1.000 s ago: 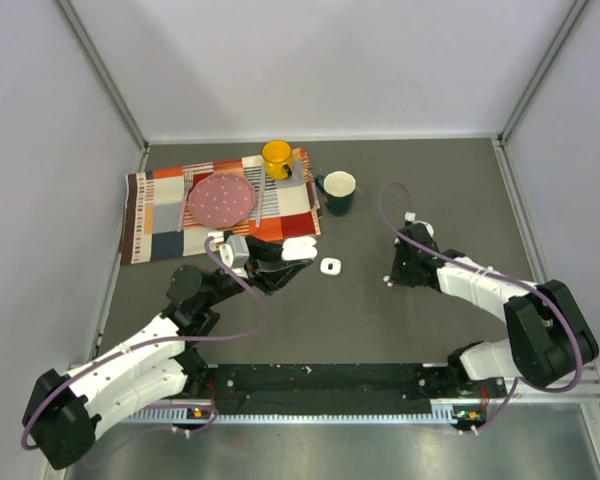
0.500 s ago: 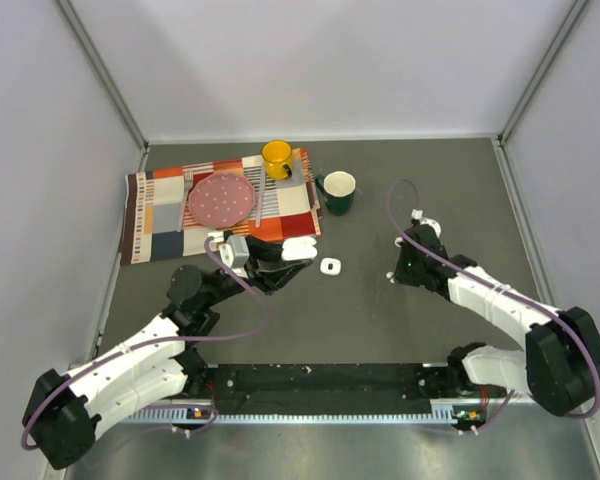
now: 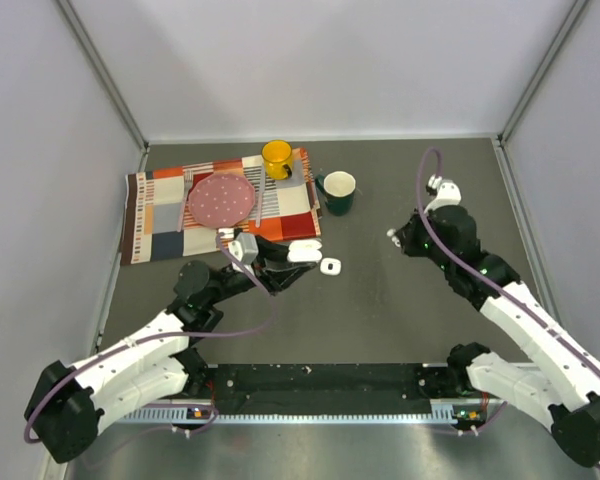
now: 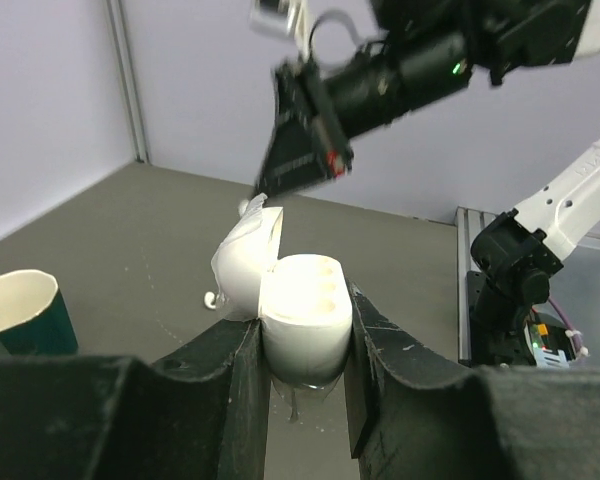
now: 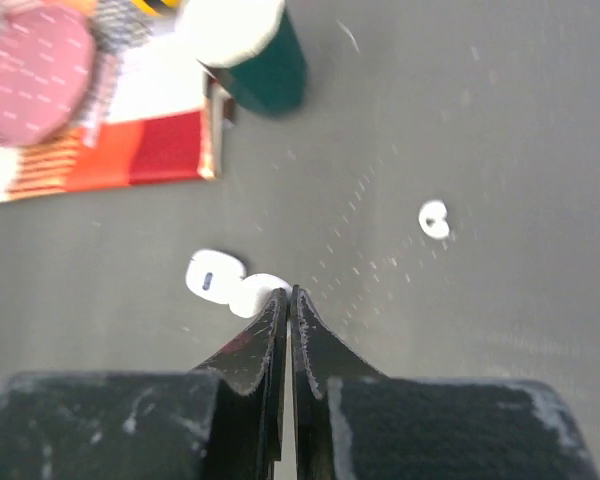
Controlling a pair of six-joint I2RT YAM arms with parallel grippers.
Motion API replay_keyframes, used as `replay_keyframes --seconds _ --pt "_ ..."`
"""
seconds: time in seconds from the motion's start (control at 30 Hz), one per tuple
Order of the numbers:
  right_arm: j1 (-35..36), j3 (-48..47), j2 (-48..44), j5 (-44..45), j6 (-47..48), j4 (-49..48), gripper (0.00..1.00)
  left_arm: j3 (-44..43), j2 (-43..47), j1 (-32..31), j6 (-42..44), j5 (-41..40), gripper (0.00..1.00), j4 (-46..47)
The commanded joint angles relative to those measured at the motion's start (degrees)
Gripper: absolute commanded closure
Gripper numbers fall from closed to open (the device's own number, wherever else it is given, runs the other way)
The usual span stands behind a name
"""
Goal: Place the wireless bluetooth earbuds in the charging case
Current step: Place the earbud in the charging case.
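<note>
The charging case [image 4: 302,300] is a white pebble with its lid [image 4: 242,260] hinged open to the left. My left gripper [image 4: 302,318] is shut on its base, and in the top view this gripper [image 3: 296,256] holds the case [image 3: 302,250] just off the cloth's corner. My right gripper [image 5: 288,292] is shut, and a small white earbud [image 5: 252,297] pokes out at its tips. It hangs in the air [image 3: 393,240] right of the case. Another earbud [image 5: 433,218] lies on the table, also seen past the lid [image 4: 212,298].
A small white piece with a dark mark [image 3: 330,266] lies on the table just right of the case. A dark green mug [image 3: 338,190] stands behind it. A patterned cloth [image 3: 160,215] at the back left carries a pink plate [image 3: 220,198] and a yellow mug [image 3: 277,158].
My right gripper has lifted off the table and moved toward the back, its white speck moving with it. The left gripper with the case has edged slightly right.
</note>
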State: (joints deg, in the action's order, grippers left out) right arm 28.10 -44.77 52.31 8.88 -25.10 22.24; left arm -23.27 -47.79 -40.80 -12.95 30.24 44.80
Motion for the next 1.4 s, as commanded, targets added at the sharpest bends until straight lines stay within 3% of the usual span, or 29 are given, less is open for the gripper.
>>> replay_keyframes --seconds 0.0,0.17,0.43,0.7,0.8,1.37 --pt "3.8 -7.9 -2.9 0.4 8.0 -1.3 1.0 -3.4 -1.6 0.2 -1.3 2.0 1.0 1.1" --pt "12.1 -12.6 -3.4 5.1 15.2 -2.3 1.0 -4.5 -2.7 0.2 -1.3 2.2 1.0 0.3" --pt "28.2 -15.8 -1.7 19.5 27.1 -7.9 1.0 -6.2 -4.6 0.2 -1.8 2.0 1.0 -1.1" --pt "42.5 -13.7 1.0 31.6 34.4 -21.3 1.0 -6.4 -5.0 0.2 -2.9 -0.2 1.0 -2.2" --pt "44.8 -12.6 1.0 34.1 36.3 -26.0 1.0 -6.4 -4.6 0.2 -2.9 -1.1 1.0 -2.7" --pt "48.2 -9.3 4.7 29.6 34.3 -32.9 1.0 -5.7 -5.2 0.2 -5.9 -1.6 1.0 3.5"
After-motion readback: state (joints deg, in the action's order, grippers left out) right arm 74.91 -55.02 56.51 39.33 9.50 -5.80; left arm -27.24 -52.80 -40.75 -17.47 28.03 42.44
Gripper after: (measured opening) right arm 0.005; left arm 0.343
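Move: The charging case, open in the left hand's fingers about 2 cm right of that hand's point, lies some 20 cm left, 10 cm back and 12 cm above the right hand, which already pinches an earbud. From the right hand, the white box on the table is about 14 cm left, 1 cm ahead and 17 cm down; the loose earbud is 6 cm ahead, 2 cm right and 18 cm down. The right hand carries the earbud up 17 cm, left 15 and back towards the case, fingers tipping up. ##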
